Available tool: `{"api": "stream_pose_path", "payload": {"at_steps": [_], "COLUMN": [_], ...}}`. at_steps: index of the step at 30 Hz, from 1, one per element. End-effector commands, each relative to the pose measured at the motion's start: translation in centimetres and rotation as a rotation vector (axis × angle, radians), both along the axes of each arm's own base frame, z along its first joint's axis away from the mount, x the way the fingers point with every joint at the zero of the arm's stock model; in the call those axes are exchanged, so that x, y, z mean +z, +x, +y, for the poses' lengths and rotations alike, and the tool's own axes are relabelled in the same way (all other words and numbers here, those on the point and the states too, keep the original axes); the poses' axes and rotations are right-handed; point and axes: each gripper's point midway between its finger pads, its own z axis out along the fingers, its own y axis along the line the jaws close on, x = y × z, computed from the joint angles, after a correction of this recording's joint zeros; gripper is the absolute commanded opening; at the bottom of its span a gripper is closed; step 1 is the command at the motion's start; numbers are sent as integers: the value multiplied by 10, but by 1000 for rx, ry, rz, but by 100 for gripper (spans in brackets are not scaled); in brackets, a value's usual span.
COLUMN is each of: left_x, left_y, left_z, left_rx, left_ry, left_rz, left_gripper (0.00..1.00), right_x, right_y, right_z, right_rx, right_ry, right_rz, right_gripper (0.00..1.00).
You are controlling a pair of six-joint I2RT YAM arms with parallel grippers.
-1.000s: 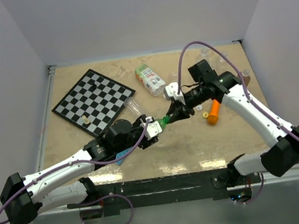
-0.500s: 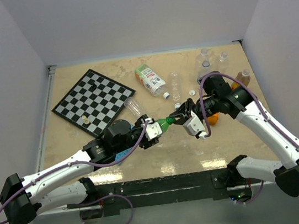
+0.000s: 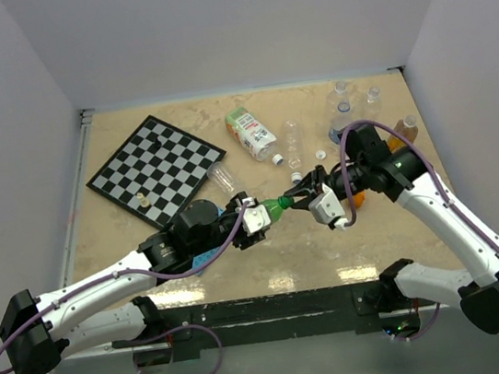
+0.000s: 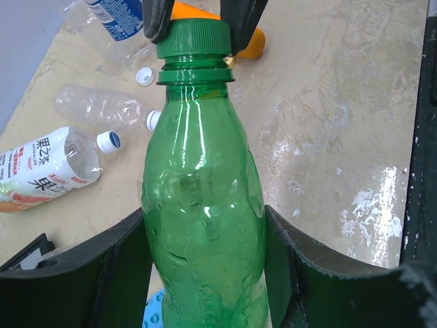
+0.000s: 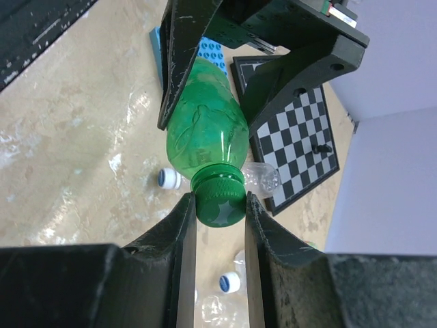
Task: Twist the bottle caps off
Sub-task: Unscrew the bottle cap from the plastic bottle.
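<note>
A green bottle (image 3: 272,207) is tilted above the table, cap end higher, held by its body in my left gripper (image 3: 255,216), whose fingers (image 4: 130,260) press both sides of it. In the left wrist view the bottle (image 4: 203,205) fills the middle. Its green bottle cap (image 4: 193,37) sits on the neck. My right gripper (image 3: 296,197) is shut on that cap from the right. In the right wrist view the cap (image 5: 220,198) is pinched between the two dark fingers (image 5: 183,232) of my right gripper (image 5: 220,206).
A chessboard (image 3: 156,168) with a few pieces lies at the back left. A labelled bottle (image 3: 251,133), a clear bottle (image 3: 293,144) and a loose white cap (image 3: 320,154) lie behind the grippers. An orange carrot toy (image 3: 355,198) lies under my right arm. More small bottles (image 3: 341,90) stand back right.
My right wrist has turned about the cap, its camera swinging from above to below, and the right arm has shifted toward me. The left gripper and bottle have stayed put.
</note>
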Motion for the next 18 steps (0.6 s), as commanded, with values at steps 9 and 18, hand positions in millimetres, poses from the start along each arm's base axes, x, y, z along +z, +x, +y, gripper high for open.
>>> {"api": "stream_pose_path", "payload": {"at_steps": [9,18], "left_x": [-7,-6], "left_y": [-2,-2], "left_z": [5,6], "left_rx": [7,10], "left_ry": [30,28], "left_rz": [33,30], "left_gripper": [6,6], "right_x": [12,25], "right_y": [0,0], "right_z": [-6,-16], "right_rx": [-139,-213], "right_ry": [122,124], "right_rz": [204,254], "right_gripper": [41,76]}}
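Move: The green bottle's cap is already between my right fingers, right at the hand point. From my left hand, which still grips the bottle's body, the cap is about 10 cm to the right, 2 cm ahead and some 5 cm higher. Roughly 20 cm below my right hand on the table, the clear bottle lies some 29 cm ahead and 8 cm right, and the empty bottle about 17 cm ahead and 14 cm left. I let go of the cap with my right hand: its wrist rolls back some 15 degrees, clockwise as seen looking at the cap's top, and partway through the fingers spread wide and back off about 1 cm to the right and a little up. My left hand keeps its hold on the bottle and sinks about 1.5 cm as the cap comes free of my right fingers. ##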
